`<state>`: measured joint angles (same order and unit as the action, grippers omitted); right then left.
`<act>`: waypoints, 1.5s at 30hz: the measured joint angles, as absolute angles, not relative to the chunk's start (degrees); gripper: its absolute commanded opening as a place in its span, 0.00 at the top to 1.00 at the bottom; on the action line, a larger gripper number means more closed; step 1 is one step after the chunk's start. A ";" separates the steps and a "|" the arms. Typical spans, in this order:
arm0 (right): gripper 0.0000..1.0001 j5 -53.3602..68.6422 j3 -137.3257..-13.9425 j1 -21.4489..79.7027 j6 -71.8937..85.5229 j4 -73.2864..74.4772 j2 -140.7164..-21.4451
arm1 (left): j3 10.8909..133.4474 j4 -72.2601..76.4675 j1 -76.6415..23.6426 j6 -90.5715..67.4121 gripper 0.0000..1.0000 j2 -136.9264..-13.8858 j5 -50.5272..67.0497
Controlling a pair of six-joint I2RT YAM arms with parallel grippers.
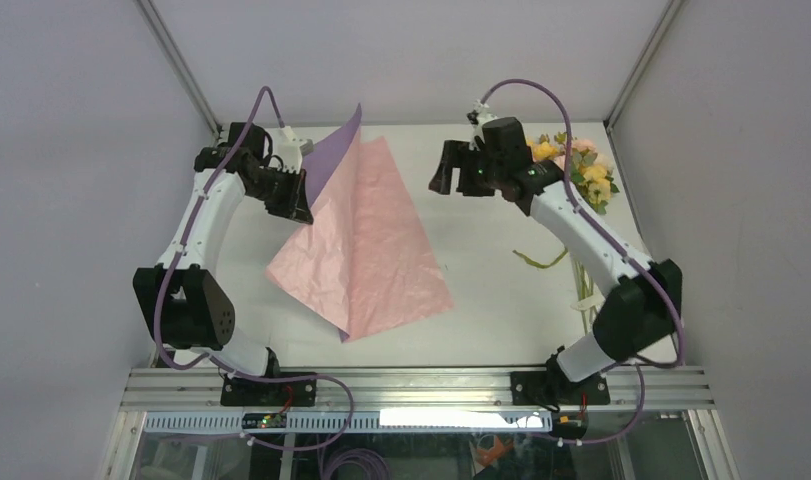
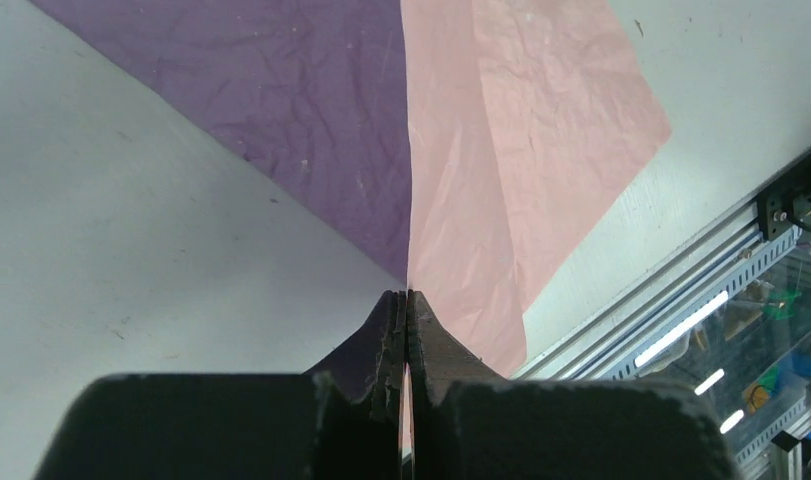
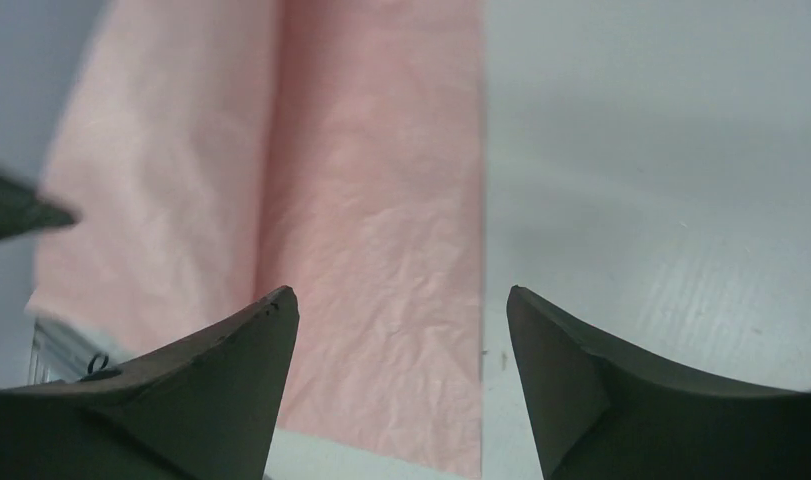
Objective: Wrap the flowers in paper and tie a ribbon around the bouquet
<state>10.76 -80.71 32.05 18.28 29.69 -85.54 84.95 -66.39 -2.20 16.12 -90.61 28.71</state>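
The paper (image 1: 366,240) lies in the middle of the table, mostly pale pink face up, creased lengthwise. Its far left part is lifted and shows the lilac-purple face (image 2: 311,110). My left gripper (image 1: 299,207) is shut on the paper's left edge, and the sheet runs out from between its closed tips (image 2: 408,300). My right gripper (image 1: 438,183) hangs open over bare table to the right of the paper, with nothing between its fingers (image 3: 396,292). The flowers (image 1: 581,168) lie at the back right corner behind the right arm. The ribbon (image 1: 584,298) shows as a pale strip by the right arm's base.
A thin green stem (image 1: 541,262) lies on the table between the paper and the right arm. Metal frame posts rise at the back corners, and an aluminium rail (image 1: 421,385) runs along the near edge.
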 measured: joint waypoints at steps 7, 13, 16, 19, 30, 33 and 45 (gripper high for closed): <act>0.22 13.69 -81.25 23.49 26.06 32.38 -109.67 | 82.54 -66.32 -2.31 17.47 1.00 -87.50 28.56; 0.22 20.69 -86.94 23.88 28.56 30.96 -117.54 | 81.34 -66.17 -2.31 18.37 1.00 -87.07 28.53; 0.23 22.92 -87.13 24.86 30.30 28.05 -119.42 | 81.14 -66.02 -2.31 18.94 1.00 -87.05 28.42; 0.23 26.26 -87.44 26.30 32.99 25.08 -121.86 | 81.14 -65.91 -2.31 19.14 1.00 -87.05 28.23; 0.40 31.66 -88.36 32.36 40.12 14.39 -125.60 | 81.17 -65.28 -2.31 20.47 1.00 -87.18 26.89; 0.63 32.51 -87.94 32.91 42.59 11.77 -126.67 | 81.17 -64.84 -2.31 20.49 1.00 -87.57 26.79; 1.00 28.05 -81.97 32.77 52.23 4.12 -126.45 | 82.74 -63.99 -2.15 20.45 1.00 -88.09 24.01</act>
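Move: The spot on the paper's right edge that the open right hand goes for lies about 23 cm below it, some 4 cm ahead and 5 cm left. The paper's near right corner is roughly 15 cm back and 2 cm right of that hand; the green sprig lies 3 cm back and 23 cm right. For the left hand, still pinching the raised paper, that spot is about 8 cm ahead, 27 cm right and 17 cm below. Right hand dives about 20 cm, then sweeps some 15 cm left low down and pinches the paper's right edge. ##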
